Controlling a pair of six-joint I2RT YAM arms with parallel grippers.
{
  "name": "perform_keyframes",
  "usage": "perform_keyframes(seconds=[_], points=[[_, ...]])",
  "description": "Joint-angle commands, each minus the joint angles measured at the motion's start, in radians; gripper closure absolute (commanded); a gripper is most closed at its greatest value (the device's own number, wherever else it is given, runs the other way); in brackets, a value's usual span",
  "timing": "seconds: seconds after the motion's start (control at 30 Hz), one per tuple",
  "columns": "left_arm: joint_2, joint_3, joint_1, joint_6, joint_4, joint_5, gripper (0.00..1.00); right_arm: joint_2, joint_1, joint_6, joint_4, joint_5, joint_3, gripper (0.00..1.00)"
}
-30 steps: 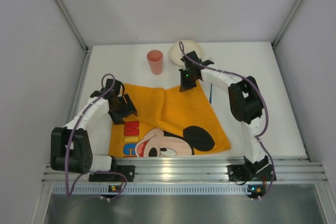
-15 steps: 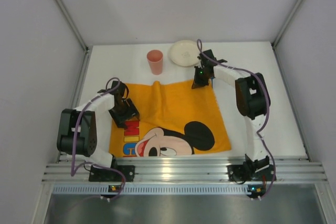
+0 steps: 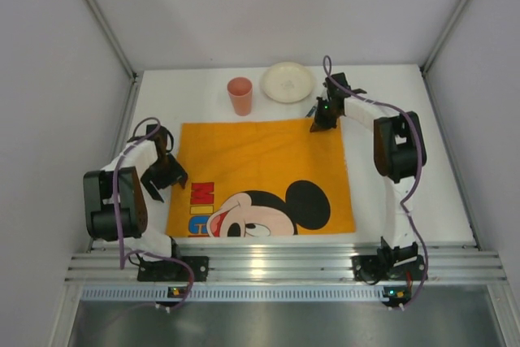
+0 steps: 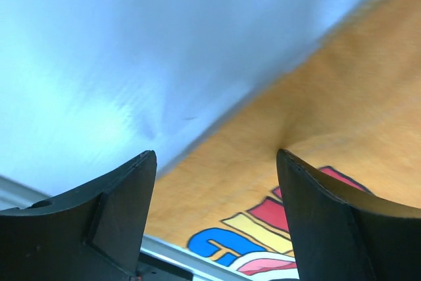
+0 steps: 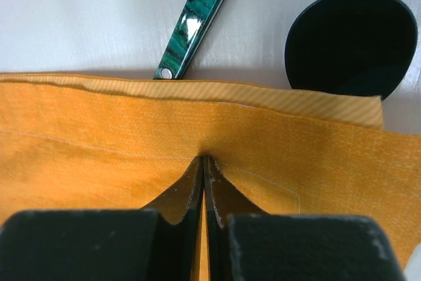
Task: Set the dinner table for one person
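The orange cartoon-mouse mat (image 3: 260, 172) lies spread flat on the white dinner table (image 3: 414, 160). My right gripper (image 3: 323, 117) is at the mat's far right corner, shut on a pinch of the orange cloth (image 5: 283, 143). In the right wrist view a sliver of orange shows between the closed right gripper (image 5: 203, 160). My left gripper (image 3: 159, 173) hangs over the mat's left edge. In the left wrist view the left gripper (image 4: 216, 157) is open, with nothing between its fingers and only mat (image 4: 316, 116) and table (image 4: 131, 44) below.
A pink cup (image 3: 240, 95) and a white plate (image 3: 288, 81) stand at the back of the table. A green-handled utensil (image 5: 197, 18) and a dark round piece (image 5: 350, 41) lie just past the mat's far edge. A metal rail (image 3: 276, 262) runs along the near edge.
The rumpled mat has been drawn out flat. My right gripper moved right and farther back with the corner. My left gripper slid left from on the mat to its left edge.
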Motion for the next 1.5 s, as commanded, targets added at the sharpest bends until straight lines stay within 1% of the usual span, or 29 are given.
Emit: perform_keyframes(seconds=[0.0, 0.1, 0.17, 0.2, 0.23, 0.3, 0.33, 0.37, 0.4, 0.43, 0.47, 0.5, 0.6, 0.63, 0.8, 0.83, 0.93, 1.13, 1.33, 1.47], points=[[-0.046, 0.03, 0.023, 0.036, -0.082, -0.091, 0.21, 0.067, 0.02, -0.019, -0.048, 0.067, 0.034, 1.0], [-0.069, 0.034, 0.029, 0.033, -0.082, -0.093, 0.21, 0.067, 0.047, -0.015, -0.073, 0.056, 0.06, 1.0], [-0.081, 0.066, 0.029, 0.028, -0.083, -0.064, 0.23, 0.058, 0.07, -0.013, -0.079, 0.053, 0.064, 1.0], [-0.103, 0.08, 0.028, 0.022, -0.079, -0.043, 0.23, 0.043, 0.078, -0.013, -0.081, 0.05, 0.066, 1.0], [-0.118, 0.104, 0.026, 0.019, -0.067, 0.024, 0.23, 0.032, 0.084, -0.015, -0.091, 0.05, 0.071, 1.0], [-0.158, 0.131, 0.023, 0.005, -0.027, 0.088, 0.23, -0.02, 0.096, -0.015, -0.099, 0.053, 0.071, 1.0], [-0.169, 0.155, 0.009, -0.003, -0.018, 0.108, 0.23, -0.041, 0.098, -0.013, -0.107, 0.056, 0.069, 0.97], [-0.175, 0.169, 0.002, -0.01, -0.013, 0.114, 0.22, -0.063, 0.101, -0.012, -0.111, 0.056, 0.069, 0.9], [-0.176, 0.18, -0.005, -0.021, -0.013, 0.114, 0.22, -0.11, 0.101, -0.006, -0.116, 0.056, 0.071, 0.7], [-0.176, 0.194, -0.011, -0.021, -0.017, 0.111, 0.22, -0.136, 0.101, -0.004, -0.124, 0.056, 0.068, 0.59], [-0.173, 0.195, -0.009, -0.016, -0.021, 0.091, 0.2, -0.161, 0.099, -0.004, -0.134, 0.06, 0.069, 0.49], [-0.167, 0.194, -0.009, 0.003, -0.027, 0.073, 0.2, -0.208, 0.099, -0.004, -0.142, 0.065, 0.069, 0.42], [-0.144, 0.168, -0.003, 0.057, -0.024, -0.001, 0.19, -0.3, 0.101, -0.007, -0.182, 0.076, 0.063, 0.4], [-0.141, 0.142, 0.008, 0.072, -0.008, -0.004, 0.2, -0.321, 0.102, -0.01, -0.206, 0.085, 0.063, 0.4], [-0.118, 0.031, 0.04, 0.14, 0.149, 0.06, 0.22, -0.457, 0.099, -0.033, -0.272, 0.106, 0.034, 0.4], [-0.11, 0.025, 0.04, 0.143, 0.198, 0.076, 0.23, -0.476, 0.098, -0.036, -0.283, 0.117, 0.025, 0.4], [-0.084, 0.013, 0.04, 0.154, 0.271, 0.108, 0.25, -0.537, 0.084, -0.038, -0.305, 0.136, -0.018, 0.39], [-0.002, 0.013, 0.046, 0.178, 0.344, 0.099, 0.28, -0.58, 0.069, -0.065, -0.357, 0.151, -0.051, 0.39], [0.075, -0.018, 0.072, 0.183, 0.418, 0.105, 0.38, -0.623, 0.058, -0.079, -0.366, 0.166, -0.098, 0.4], [0.132, -0.039, 0.081, 0.194, 0.455, 0.136, 0.53, -0.634, 0.056, -0.078, -0.375, 0.175, -0.124, 0.41]])
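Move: The left hand stands open, low over the placemat's left edge. The stretch of edge it goes for is about 8 cm ahead and 1 cm left at fingertip height, the mat's far-left corner some 19 cm ahead and 3 cm right. The right hand's shut tips rest on the mat, its far-right corner about 3 cm ahead and 7 cm right. From that hand the fork is about 5 cm ahead and 1 cm left, the spoon bowl 4 cm ahead and 4 cm right. The right hand's shut tips, still on the cloth, slide about 3 cm left along the placemat's far edge, then the fingers open and the hand lifts off some 20 cm, drawing back and drifting right over the mat before sinking a little. The left hand, after a small shift left and back, hops up about 9 cm and forward, comes down again some 9 cm farther out along the mat's left edge with the fingers tipped some 20 degrees forward, and partly closes them about that edge. ##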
